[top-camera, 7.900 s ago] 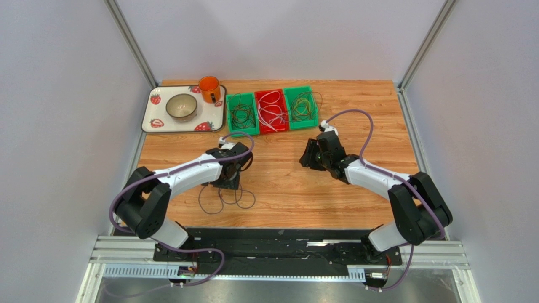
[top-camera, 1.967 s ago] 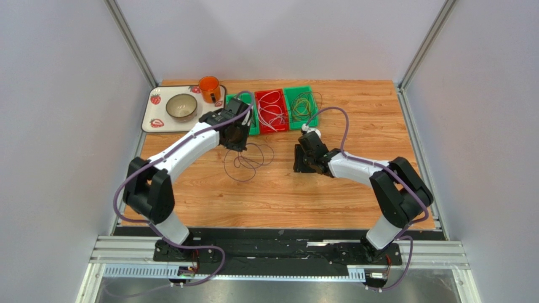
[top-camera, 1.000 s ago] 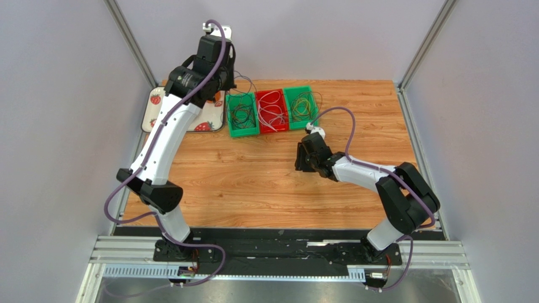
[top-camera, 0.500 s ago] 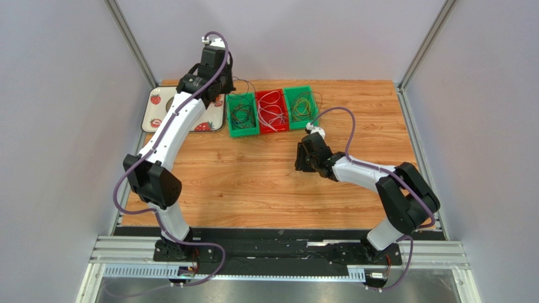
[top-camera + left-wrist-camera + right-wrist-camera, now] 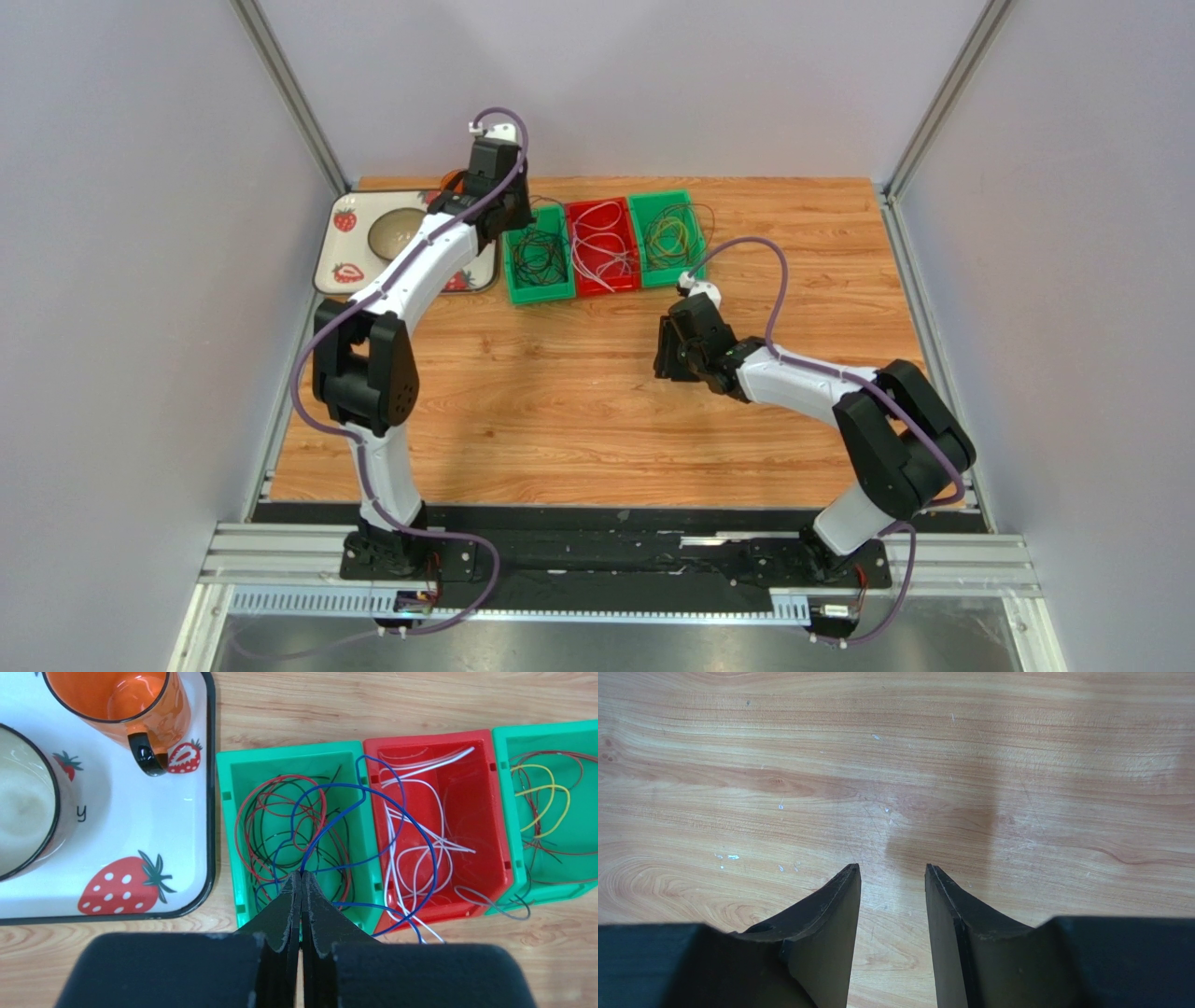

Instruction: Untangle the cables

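My left gripper (image 5: 302, 875) is shut on a thin blue cable (image 5: 393, 812), which hangs in loops over the left green bin (image 5: 226, 833) and the red bin (image 5: 495, 812). In the top view this gripper (image 5: 508, 224) hovers at the left green bin's (image 5: 539, 290) left edge. That bin holds red and black cables (image 5: 267, 819). The red bin holds white cables (image 5: 414, 847). The right green bin (image 5: 554, 731) holds yellow and red-brown cables (image 5: 554, 805). My right gripper (image 5: 892, 869) is open and empty over bare wood, near the table's middle (image 5: 671, 350).
A white strawberry tray (image 5: 140, 826) left of the bins carries an orange mug (image 5: 119, 700) and a bowl (image 5: 21, 812). In the top view my left arm crosses over the tray (image 5: 344, 259). Grey walls close in the table.
My left arm lifted the cable off the table, swung it high at the back, and has now come down and right to the left green bin. The right arm has stayed still.
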Available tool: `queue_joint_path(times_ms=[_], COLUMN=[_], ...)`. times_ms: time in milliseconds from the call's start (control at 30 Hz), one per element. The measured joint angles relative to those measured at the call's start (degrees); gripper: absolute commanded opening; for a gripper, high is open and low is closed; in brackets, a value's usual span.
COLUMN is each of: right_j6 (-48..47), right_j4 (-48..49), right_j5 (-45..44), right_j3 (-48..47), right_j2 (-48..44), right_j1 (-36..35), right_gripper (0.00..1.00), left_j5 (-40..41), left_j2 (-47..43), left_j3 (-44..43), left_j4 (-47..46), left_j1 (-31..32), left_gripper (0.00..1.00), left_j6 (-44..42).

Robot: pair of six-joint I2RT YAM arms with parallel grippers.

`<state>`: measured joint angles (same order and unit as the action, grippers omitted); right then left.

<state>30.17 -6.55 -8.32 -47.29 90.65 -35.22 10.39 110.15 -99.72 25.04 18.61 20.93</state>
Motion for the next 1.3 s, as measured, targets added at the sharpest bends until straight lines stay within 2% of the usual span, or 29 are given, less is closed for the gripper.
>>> queue_joint_path(times_ms=[200, 367, 633, 833, 933, 1133, 1300], right_j6=[0.0, 0.0, 0.0, 0.02, 0.0, 0.02, 0.0], right_j4=[-0.02, -0.02, -0.02, -0.02, -0.02, -0.04, -0.04], right_j5=[0.0, 0.0, 0.02, 0.0, 0.0, 0.0, 0.0], right_j3=[0.0, 0.0, 0.0, 0.0, 0.0, 0.0, 0.0], right_j2=[0.0, 0.0, 0.0, 0.02, 0.02, 0.02, 0.04], right_j1=[0.0, 0.0, 0.0, 0.0, 0.0, 0.0, 0.0], right_gripper=[0.43, 0.43, 0.43, 0.43, 0.43, 0.42, 0.42], left_j5=[-0.31, -0.46, -0.22, 1.44, 4.09, 7.74, 9.94], left_j2=[0.42, 3.82, 11.52, 13.44, 15.41, 22.25, 26.77], left_j3=[5.18, 5.55, 3.41, 2.38, -1.14, -12.55, -20.68], left_j4=[-5.88, -8.55, -8.24, -7.61, -5.9, -0.15, 7.32], left_j1=[-1.62, -2.23, -2.21, -2.05, -1.33, 0.44, 1.81], left_gripper=[0.0, 0.0, 0.0, 0.0, 0.15, 0.32, 0.35], left_j6=[1.55, 1.92, 1.92, 1.95, 1.49, 0.15, -0.74])
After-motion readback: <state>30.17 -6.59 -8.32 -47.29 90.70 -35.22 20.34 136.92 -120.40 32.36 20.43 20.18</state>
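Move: The left green bin, where the held blue cable is headed, lies nearly below the left hand: about 5 cm ahead, 2 cm right and 17 cm down. The red bin adjoins it, some 12 cm right and 7 cm ahead of the hand. The orange mug stands 14 cm ahead and 10 cm left, the bowl 7 cm ahead and 20 cm left. From the idle right hand, the left green bin is 26 cm ahead and 18 cm left. The blue cable, already pinched at 0.0 s, is lowered by the left hand about 12 cm into the left green bin, drifting a little forward. At the bottom the hand stops sinking, eases some 2 cm forward and right, and opens the fingers to about a third, releasing the pinch while the wrist rolls left side up and tips down, each by roughly 10 degrees. ##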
